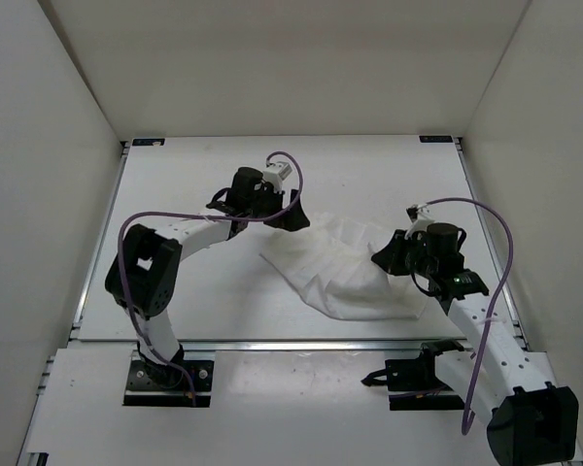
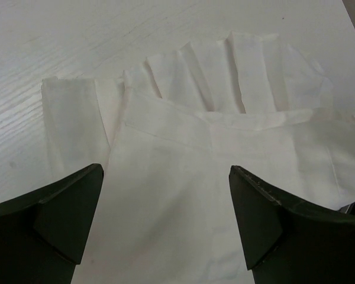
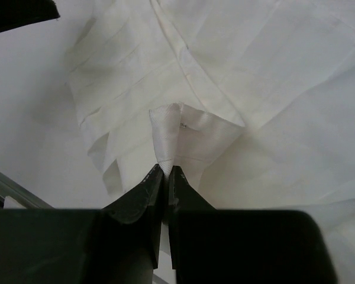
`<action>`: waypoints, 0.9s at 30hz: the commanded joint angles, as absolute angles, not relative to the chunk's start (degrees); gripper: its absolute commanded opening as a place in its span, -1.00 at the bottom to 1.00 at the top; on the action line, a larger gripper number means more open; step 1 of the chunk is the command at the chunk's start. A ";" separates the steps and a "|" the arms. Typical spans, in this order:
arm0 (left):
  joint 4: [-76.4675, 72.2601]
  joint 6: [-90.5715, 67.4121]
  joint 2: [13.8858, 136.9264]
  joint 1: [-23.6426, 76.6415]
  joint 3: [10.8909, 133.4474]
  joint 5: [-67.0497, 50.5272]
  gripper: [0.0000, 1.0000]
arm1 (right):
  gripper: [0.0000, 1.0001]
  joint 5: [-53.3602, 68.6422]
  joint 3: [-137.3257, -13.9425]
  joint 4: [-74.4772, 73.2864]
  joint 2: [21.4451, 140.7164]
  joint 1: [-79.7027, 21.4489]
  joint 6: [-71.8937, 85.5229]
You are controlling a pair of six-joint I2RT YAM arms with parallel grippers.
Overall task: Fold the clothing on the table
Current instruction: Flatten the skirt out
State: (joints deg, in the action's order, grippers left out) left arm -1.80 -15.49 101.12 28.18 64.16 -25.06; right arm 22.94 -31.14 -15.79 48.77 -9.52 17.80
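Observation:
The clothing (image 1: 345, 267) is a white pleated garment, bunched and partly folded on the white table (image 1: 214, 291), right of centre. My left gripper (image 1: 293, 216) hovers at its far left corner, jaws wide open; in the left wrist view the black fingers (image 2: 71, 207) stand either side of flat cloth (image 2: 183, 177) with nothing pinched. My right gripper (image 1: 387, 258) is at the garment's right side, shut on a small fold of the clothing (image 3: 168, 145) that rises from between its fingertips (image 3: 167, 170). Pleats (image 3: 118, 71) fan out beyond it.
Metal rails (image 1: 301, 343) run along the table's near edge and sides. White walls enclose the table on three sides. Purple cables (image 1: 496, 252) loop off both arms. The left arm's elbow (image 1: 141, 272) stands over the table's left part.

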 commanded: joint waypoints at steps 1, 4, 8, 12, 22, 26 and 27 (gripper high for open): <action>-6.22 -15.63 104.84 27.95 67.76 -28.64 0.97 | -0.99 25.49 -29.44 -13.71 45.97 -8.26 20.83; -9.40 -16.26 108.80 28.47 69.08 -30.40 0.95 | -0.99 26.10 -28.30 -13.54 45.70 -8.26 21.44; -6.25 -13.54 113.72 29.79 73.37 -29.35 0.96 | -1.00 26.45 -27.95 -12.92 46.58 -8.53 22.32; -7.12 -14.41 116.45 29.97 74.44 -30.75 0.79 | -1.00 26.72 -28.47 -13.27 47.55 -8.53 22.68; -10.72 -17.75 116.55 29.88 73.21 -33.40 -0.92 | -1.00 26.90 -29.71 -14.15 47.72 -5.80 21.62; -6.77 -16.27 111.47 29.71 74.26 -30.16 -1.00 | -1.00 28.39 -35.50 -14.76 50.18 -3.34 20.13; -5.98 -15.48 109.62 30.32 74.35 -27.71 -1.00 | -1.00 27.69 -38.29 -14.68 51.93 -3.51 18.47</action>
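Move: From the open left gripper, the free edge corner of the skirt's top layer lies about 2 cm ahead, 5 cm to the right and 7 cm below. The pleated hem spreads on the table some 10 cm farther right of that corner, level with it. The corner still held in the right gripper is about 9 cm back and 18 cm to the right. From the right gripper, the free corner lies some 11 cm forward, 14 cm left and 9 cm lower. Bring the wide-open left gripper down about 6.5 cm onto the free corner of the skirt's top layer, easing right some 4 cm and slightly forward as it sinks. Stop there, close the fingers and pinch the edge. Keep the right gripper shut on its own corner, holding it nearly in place. ##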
